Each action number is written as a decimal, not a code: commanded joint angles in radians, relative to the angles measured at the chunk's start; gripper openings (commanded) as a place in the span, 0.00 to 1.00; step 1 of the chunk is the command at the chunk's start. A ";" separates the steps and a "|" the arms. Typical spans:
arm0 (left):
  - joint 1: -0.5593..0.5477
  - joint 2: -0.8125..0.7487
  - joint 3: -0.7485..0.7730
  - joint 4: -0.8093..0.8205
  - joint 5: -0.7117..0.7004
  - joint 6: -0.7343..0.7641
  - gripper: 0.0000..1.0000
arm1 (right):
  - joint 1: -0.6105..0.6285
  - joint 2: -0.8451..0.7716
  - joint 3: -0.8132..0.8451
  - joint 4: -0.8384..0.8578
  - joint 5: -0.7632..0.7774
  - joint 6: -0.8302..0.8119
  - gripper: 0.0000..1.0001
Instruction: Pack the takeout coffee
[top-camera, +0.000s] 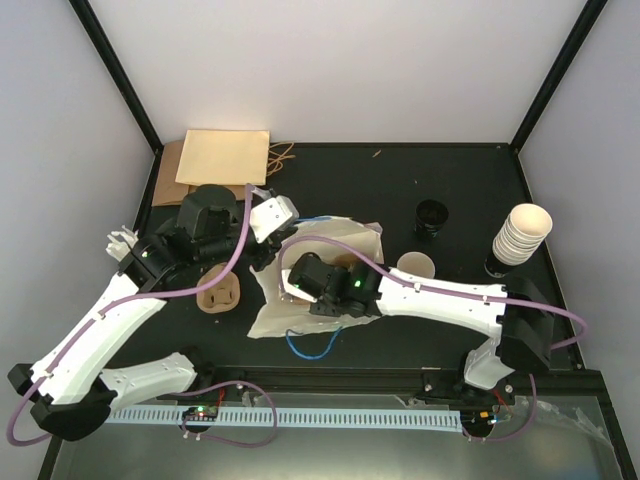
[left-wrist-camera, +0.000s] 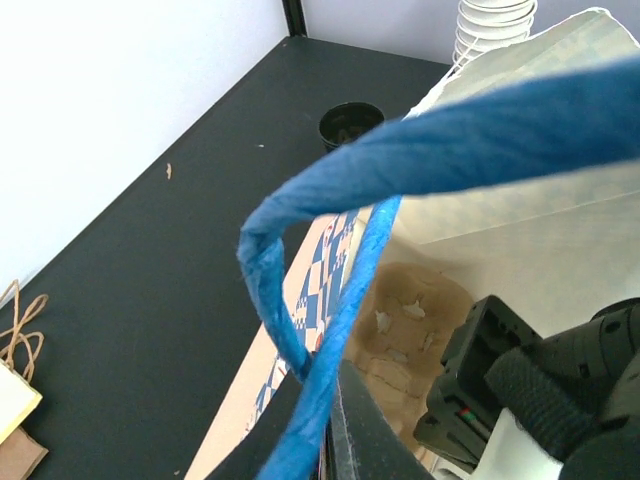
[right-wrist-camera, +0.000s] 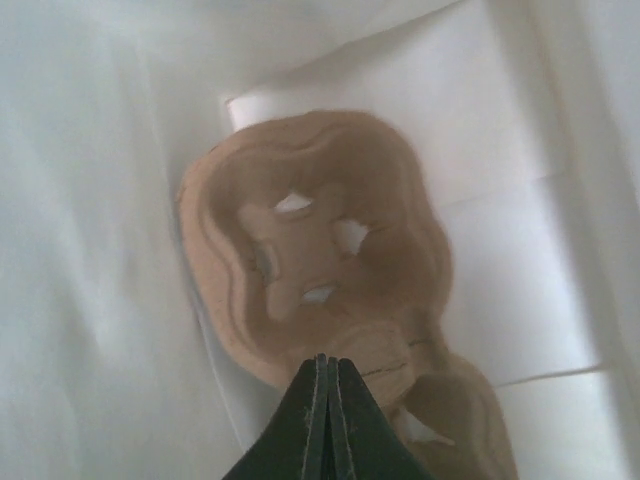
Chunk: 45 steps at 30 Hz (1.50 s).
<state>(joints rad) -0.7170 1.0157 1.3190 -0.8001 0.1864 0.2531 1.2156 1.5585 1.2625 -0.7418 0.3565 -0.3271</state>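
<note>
The single cream paper cup (top-camera: 415, 265) stands upright on the table, right of the white bag (top-camera: 345, 235). A black cup stands further back, also seen in the left wrist view (left-wrist-camera: 350, 122). My left gripper (top-camera: 265, 240) (left-wrist-camera: 335, 400) is shut on the bag's blue twisted handle (left-wrist-camera: 330, 300), holding the mouth up. My right gripper (top-camera: 290, 288) reaches inside the bag. Its jaws (right-wrist-camera: 322, 362) are shut, tips at the middle ridge of a brown pulp cup carrier (right-wrist-camera: 310, 250) on the bag's floor. No grip on the carrier shows.
A tall stack of nested cream cups (top-camera: 522, 235) stands at the right. A second pulp carrier (top-camera: 220, 293) lies left of the bag. Flat brown paper bags (top-camera: 225, 155) sit at the back left. The bag's other blue handle (top-camera: 315, 345) trails toward the near edge.
</note>
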 joint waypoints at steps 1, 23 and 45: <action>-0.010 -0.013 0.054 -0.004 0.012 0.034 0.02 | 0.016 0.040 -0.063 0.021 0.008 -0.095 0.01; -0.160 -0.020 0.002 -0.083 -0.063 0.073 0.02 | 0.016 0.247 -0.166 0.391 0.222 -0.288 0.01; -0.160 0.012 -0.001 -0.072 -0.128 0.037 0.02 | -0.007 0.092 -0.137 0.226 0.071 -0.132 0.02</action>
<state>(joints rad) -0.8711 1.0111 1.3170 -0.8814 0.0792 0.3092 1.2148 1.6875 1.1030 -0.4713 0.4641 -0.5167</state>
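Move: The cup carrier lies in the bottom of the bag, about 5 cm ahead of the shut right fingers and some 12 cm below, nearly level sideways. From the right hand, the lone white cup stands about 23 cm to the right and 3 cm farther out, and the second carrier about 23 cm to the left, 1 cm back. From the left hand, which holds the far blue handle, the bag's middle is some 8 cm right, level ahead and 22 cm below; the carrier in it is about 3 cm ahead, 9 cm right and 31 cm below. Drive the shut right fingers about 11 cm down inside the bag, working some 4 cm forward late in the plunge, to press on the carrier; swing the tips less to the left and more ahead, then back off about 4 cm up and a little back. Meanwhile, keep the blue handle pinched in the left gripper and draw it about 4 cm back, slightly right and down, easing forward a touch at the end. ##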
